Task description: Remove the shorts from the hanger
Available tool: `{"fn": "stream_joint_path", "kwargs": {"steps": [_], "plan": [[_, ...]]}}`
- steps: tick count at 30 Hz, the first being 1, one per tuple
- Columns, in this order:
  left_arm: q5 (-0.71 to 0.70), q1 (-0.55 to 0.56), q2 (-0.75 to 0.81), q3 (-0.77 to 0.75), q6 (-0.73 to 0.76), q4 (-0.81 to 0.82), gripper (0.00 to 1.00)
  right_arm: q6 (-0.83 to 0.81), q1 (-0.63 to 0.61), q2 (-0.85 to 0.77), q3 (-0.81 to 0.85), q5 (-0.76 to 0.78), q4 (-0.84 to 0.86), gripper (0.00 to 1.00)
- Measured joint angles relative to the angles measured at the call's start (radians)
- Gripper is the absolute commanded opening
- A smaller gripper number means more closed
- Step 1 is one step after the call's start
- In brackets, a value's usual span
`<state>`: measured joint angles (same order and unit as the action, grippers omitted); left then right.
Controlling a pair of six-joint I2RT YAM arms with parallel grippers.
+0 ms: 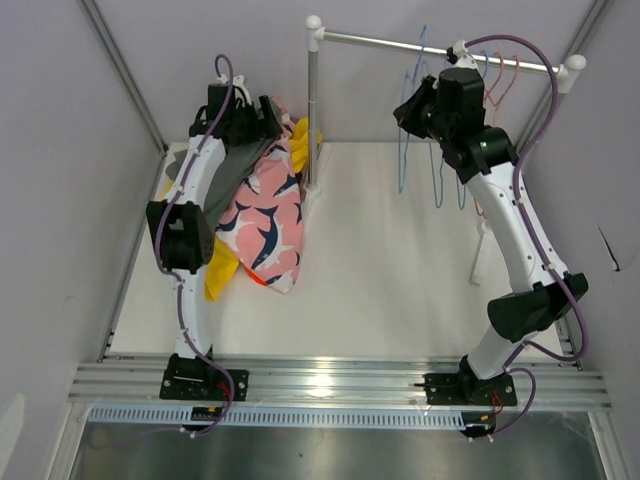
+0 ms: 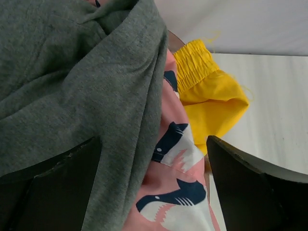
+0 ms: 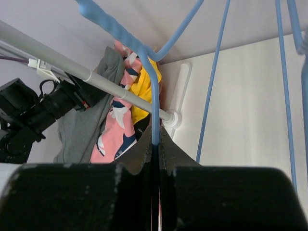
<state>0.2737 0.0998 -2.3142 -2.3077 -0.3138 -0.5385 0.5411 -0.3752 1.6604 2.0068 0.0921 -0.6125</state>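
Note:
The shorts lie in a heap at the back left of the table: grey (image 1: 232, 170), pink with dark-blue sharks (image 1: 268, 215), yellow (image 1: 222, 272) and a sliver of orange (image 1: 259, 281). My left gripper (image 1: 262, 118) hangs just above the heap, open. In its wrist view the grey shorts (image 2: 72, 82) and the pink shorts (image 2: 178, 192) lie loose between the spread fingers (image 2: 250, 187), with the yellow shorts (image 2: 211, 91) beyond. My right gripper (image 3: 155, 144) is shut on the wire of a bare blue hanger (image 3: 149, 82) under the rail (image 3: 96, 79). A bit of black cloth shows under the yellow shorts.
A metal rail (image 1: 440, 48) on white posts crosses the back right, with several bare blue hangers (image 1: 405, 150) and a pink one (image 1: 500, 85) on it. One post (image 1: 312, 110) stands right beside the heap. Grey walls close in both sides.

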Motion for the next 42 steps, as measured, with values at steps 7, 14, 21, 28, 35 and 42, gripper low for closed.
{"fn": "stream_joint_path", "kwargs": {"steps": [7, 14, 21, 28, 35, 42], "plan": [[-0.03, 0.017, 0.501, 0.451, -0.02, 0.077, 0.99, -0.004, 0.002, 0.092, 0.135, -0.003, -0.019, 0.0], [-0.025, 0.024, 1.094, 0.887, -0.035, 0.29, 0.99, -0.004, 0.02, 0.145, 0.196, 0.001, -0.035, 0.27], [-0.019, 0.029, 1.259, 1.105, -0.029, 0.29, 0.99, 0.013, 0.022, 0.098, 0.037, 0.016, -0.011, 1.0], [-0.005, 0.029, 1.441, 1.221, -0.026, 0.191, 0.99, 0.012, 0.009, -0.047, -0.105, 0.05, -0.021, 1.0], [-0.014, 0.031, 1.724, 1.352, -0.008, 0.159, 0.98, -0.026, -0.053, -0.365, -0.244, 0.07, -0.003, 0.99], [-0.053, 0.033, 1.905, 1.468, 0.019, 0.029, 0.96, -0.127, -0.089, -0.795, -0.534, 0.027, 0.007, 0.99]]}}
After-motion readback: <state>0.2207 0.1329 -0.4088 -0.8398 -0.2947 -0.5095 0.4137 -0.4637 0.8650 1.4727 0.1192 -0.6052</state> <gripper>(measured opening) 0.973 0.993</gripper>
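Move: The right hand holds the last blue hanger; its spot on the rail is about 12 cm above this hand, some 5 ahead and 3 to its right. The next blue hanger hangs roughly 8 cm to this hand's right and 4 ahead, the white post about 18 left and 7 ahead. The grey shorts lie some 9 cm back and 9 left of the open left hand, 7 below; the shark-print shorts are about 20 back, level sideways, 12 below. The right hand, still pinching the blue hanger, carries its hook about 3.5 cm forward and slightly up over the rail, then lowers, opens wide and sinks clear; it draws back and up, ending some 20 cm behind its start. The already open left hand leaves the grey shorts, pulling back about 40 cm in a rising, then sinking sweep, fingertips tilting up nearly 30 degrees. ##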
